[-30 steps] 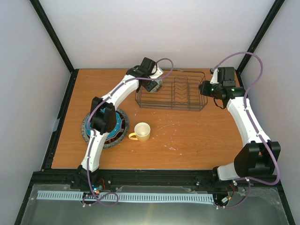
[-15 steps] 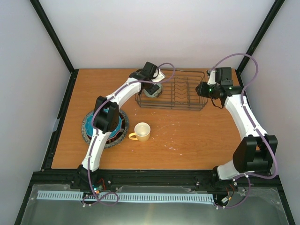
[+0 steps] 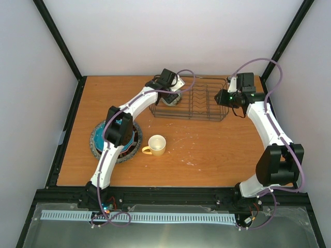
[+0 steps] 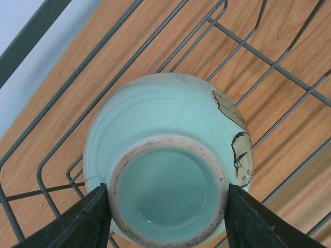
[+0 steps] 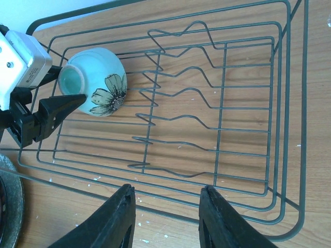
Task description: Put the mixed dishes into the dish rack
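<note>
My left gripper is shut on the foot ring of the pale green bowl, which has a dark flower on its side. The bowl lies tilted inside the left end of the black wire dish rack; I cannot tell whether it touches the wires. The right wrist view shows the bowl with its foot toward the left gripper. Open and holding nothing, my right gripper hangs over the rack's right rim. The yellow mug stands on the table. A teal plate lies on a grey speckled plate.
The plate stack at the left is partly covered by the left arm's elbow. The rack's upright dividers run down its middle, to the right of the bowl. Black frame posts and white walls close in the wooden table.
The left gripper has carried the bowl a little to the right and further into the rack. The right gripper has shifted slightly left over the rack's right rim.
</note>
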You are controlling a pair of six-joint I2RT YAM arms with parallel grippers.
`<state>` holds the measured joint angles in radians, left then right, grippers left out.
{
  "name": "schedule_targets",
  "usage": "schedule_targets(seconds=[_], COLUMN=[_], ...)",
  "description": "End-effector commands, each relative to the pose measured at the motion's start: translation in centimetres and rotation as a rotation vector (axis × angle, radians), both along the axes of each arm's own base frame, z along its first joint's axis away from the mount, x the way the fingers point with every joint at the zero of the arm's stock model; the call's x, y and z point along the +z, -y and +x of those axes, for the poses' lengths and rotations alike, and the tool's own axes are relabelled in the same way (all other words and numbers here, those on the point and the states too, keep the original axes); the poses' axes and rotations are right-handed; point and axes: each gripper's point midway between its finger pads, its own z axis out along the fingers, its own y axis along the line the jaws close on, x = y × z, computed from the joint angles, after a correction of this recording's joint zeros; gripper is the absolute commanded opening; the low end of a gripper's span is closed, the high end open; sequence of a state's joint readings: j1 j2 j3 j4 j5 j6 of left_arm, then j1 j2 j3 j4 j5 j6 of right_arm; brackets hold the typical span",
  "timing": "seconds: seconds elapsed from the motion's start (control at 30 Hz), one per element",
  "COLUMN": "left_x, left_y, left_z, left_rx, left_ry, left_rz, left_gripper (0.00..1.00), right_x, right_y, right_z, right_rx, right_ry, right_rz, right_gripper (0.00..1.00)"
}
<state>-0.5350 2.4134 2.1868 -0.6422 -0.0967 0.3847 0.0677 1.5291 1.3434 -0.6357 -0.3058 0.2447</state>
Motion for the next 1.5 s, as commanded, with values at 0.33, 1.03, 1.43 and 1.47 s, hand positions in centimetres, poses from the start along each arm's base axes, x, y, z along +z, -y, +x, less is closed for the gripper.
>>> schedule_targets(seconds=[0.33,1.03,1.43,1.47], left_x=[-1.6,24.3,22.2,22.2], left_y=[-0.7,-5.4,-15.9,-16.7], left_z=[1.8,-5.8,-17.1,-17.7], left_rx=[0.05,0.271,0.375,0.39], left_ry=[0.058,0.334,0.004,0.015], left_rz=[0.053,-0.242,-0.703,-0.693], left_gripper=[0.74,1.0,0.99,1.0], right_x=[0.5,5.2,-8.2,-8.7], right_y=[-0.3,-3.6,-20.8,-21.3], right_z=[0.7,-6.0,-21.2,-21.4], right_rx=[0.026,0.114,0.548,0.547], right_ry=[0.013,0.126,-0.413,-0.427], right_rz=[0.014,-0.062,-0.173,-0.188], right_gripper=[0.36,0.34,0.35,0.35])
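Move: The left hand still holds the green bowl at the dish rack's left end; its resting place lies some 3 cm ahead and 4 cm below, with the plate stack 24 cm back and 26 cm left. From the right hand the mug lies about 19 cm back, 28 cm left and 17 cm down; the bowl is some 9 cm ahead and 21 cm left, 14 cm lower. The mug is about 26 cm back and 7 cm left of the left hand, 6 cm below. Left opens, releasing the bowl, retreats up, left, back; right swings some 28 cm back-left, down, towards the mug. ##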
